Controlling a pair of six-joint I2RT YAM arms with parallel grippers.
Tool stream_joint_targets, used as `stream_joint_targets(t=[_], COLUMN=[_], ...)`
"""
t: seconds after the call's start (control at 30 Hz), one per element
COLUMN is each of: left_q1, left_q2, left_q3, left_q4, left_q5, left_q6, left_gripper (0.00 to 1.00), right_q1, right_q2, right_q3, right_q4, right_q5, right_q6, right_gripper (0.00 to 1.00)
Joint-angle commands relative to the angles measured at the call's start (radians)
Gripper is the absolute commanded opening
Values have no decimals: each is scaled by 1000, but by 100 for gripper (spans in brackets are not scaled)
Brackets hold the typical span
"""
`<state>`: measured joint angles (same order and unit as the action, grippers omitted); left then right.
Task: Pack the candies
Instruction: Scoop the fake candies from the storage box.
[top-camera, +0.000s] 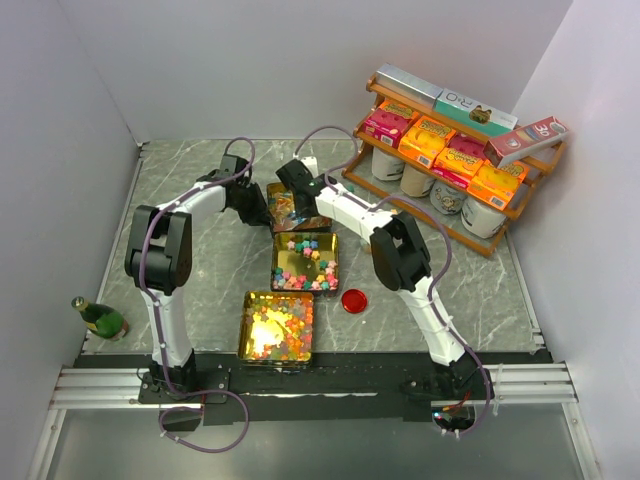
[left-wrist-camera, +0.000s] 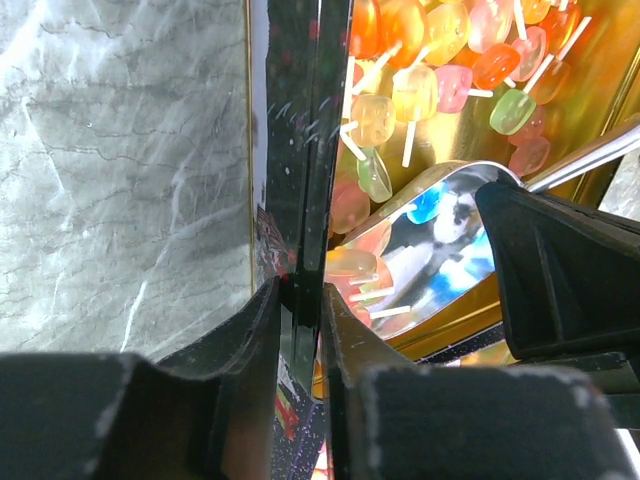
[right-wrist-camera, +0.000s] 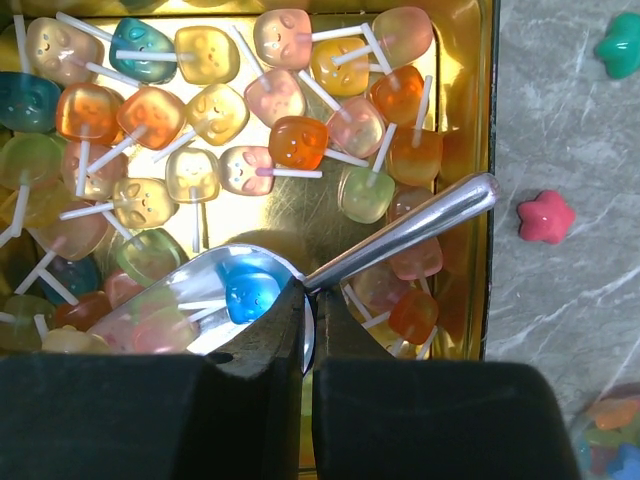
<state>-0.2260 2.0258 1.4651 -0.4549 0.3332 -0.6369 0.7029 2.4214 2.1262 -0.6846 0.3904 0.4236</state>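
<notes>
The candies (right-wrist-camera: 215, 110) here are glossy gummies on white sticks, in mixed colours, filling a gold tin (right-wrist-camera: 487, 150) at the far middle of the table (top-camera: 283, 205). My right gripper (right-wrist-camera: 312, 310) is shut on the rim of a metal scoop (right-wrist-camera: 420, 225) lying in this tin. The scoop bowl holds a blue gummy (right-wrist-camera: 250, 292) and a few pale ones. My left gripper (left-wrist-camera: 300, 295) is shut on the tin's left wall (left-wrist-camera: 300, 150). In the top view the left gripper (top-camera: 258, 205) is at this tin's left edge and the right gripper (top-camera: 297, 198) is over the tin.
A second tin (top-camera: 305, 262) of star candies and a third tin (top-camera: 277, 325) of gummies lie nearer. A red lid (top-camera: 353, 300) sits beside them. A red star (right-wrist-camera: 545, 216) and a green star (right-wrist-camera: 622, 45) lie loose. A shelf of boxes (top-camera: 450, 150) stands far right, a bottle (top-camera: 98, 316) near left.
</notes>
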Motion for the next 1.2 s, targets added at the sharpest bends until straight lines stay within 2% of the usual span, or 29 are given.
stream_joint_targets(t=[0.0,0.2,0.53,0.67,0.77,0.9,1.17], left_q1=[-15,-15,-15,-15,-13,-12,-3], left_q2=[-79,-130,-151,-171,-191,-211,-251], left_q3=[8,23,58,80,80,67,47], left_q4=[-39,-28,-74,-96,-96,-85,-71], left_q5=[18,23,-20,-63,-88,-97,-132], left_q6=[-27,-15,5,6,8,2,-12], left_gripper=[31,47,57,69,74,80,83], right_q1=[-2,-29,-43,-51,-54,-62,-66], right_q2=[-70,-97,-146,-174,-206,-226,-257], right_q3=[-20,-3,-44,-54,-71,-71,-86], right_q4=[-20,2,57,69,94,102,122], right_q5=[-114,-131,-94,-56,-35,-27,5], right_q6=[92,104,93,72,52,43,18], right_gripper=[0,0,0,0,0,0,0])
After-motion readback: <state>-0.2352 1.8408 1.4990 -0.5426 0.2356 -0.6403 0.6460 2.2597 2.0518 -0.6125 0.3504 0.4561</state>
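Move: The lollipop tin, with the right hand's scoop dipped in it, has its middle about 2 cm ahead and 2 cm left of that hand; the clear storage box stands some 14 cm to that hand's right and 6 cm back. The flower-candy tin lies about 12 cm back and 1 cm left of it, a loose pink star 8 cm right and 2 cm ahead. From the left hand, still on its left wall, the lollipop tin's middle is about 7 cm right and 4 cm ahead. The scoop, already among the lollipops in the right hand's steady grip, first tips its left-pointing bowl up some 10 degrees almost in place, then is raised about 7 cm out of the tin, drifting 2 cm forward and right. Meanwhile the left fingers let go of the tin's left wall, spread wide, and rise about 8 cm above it. ##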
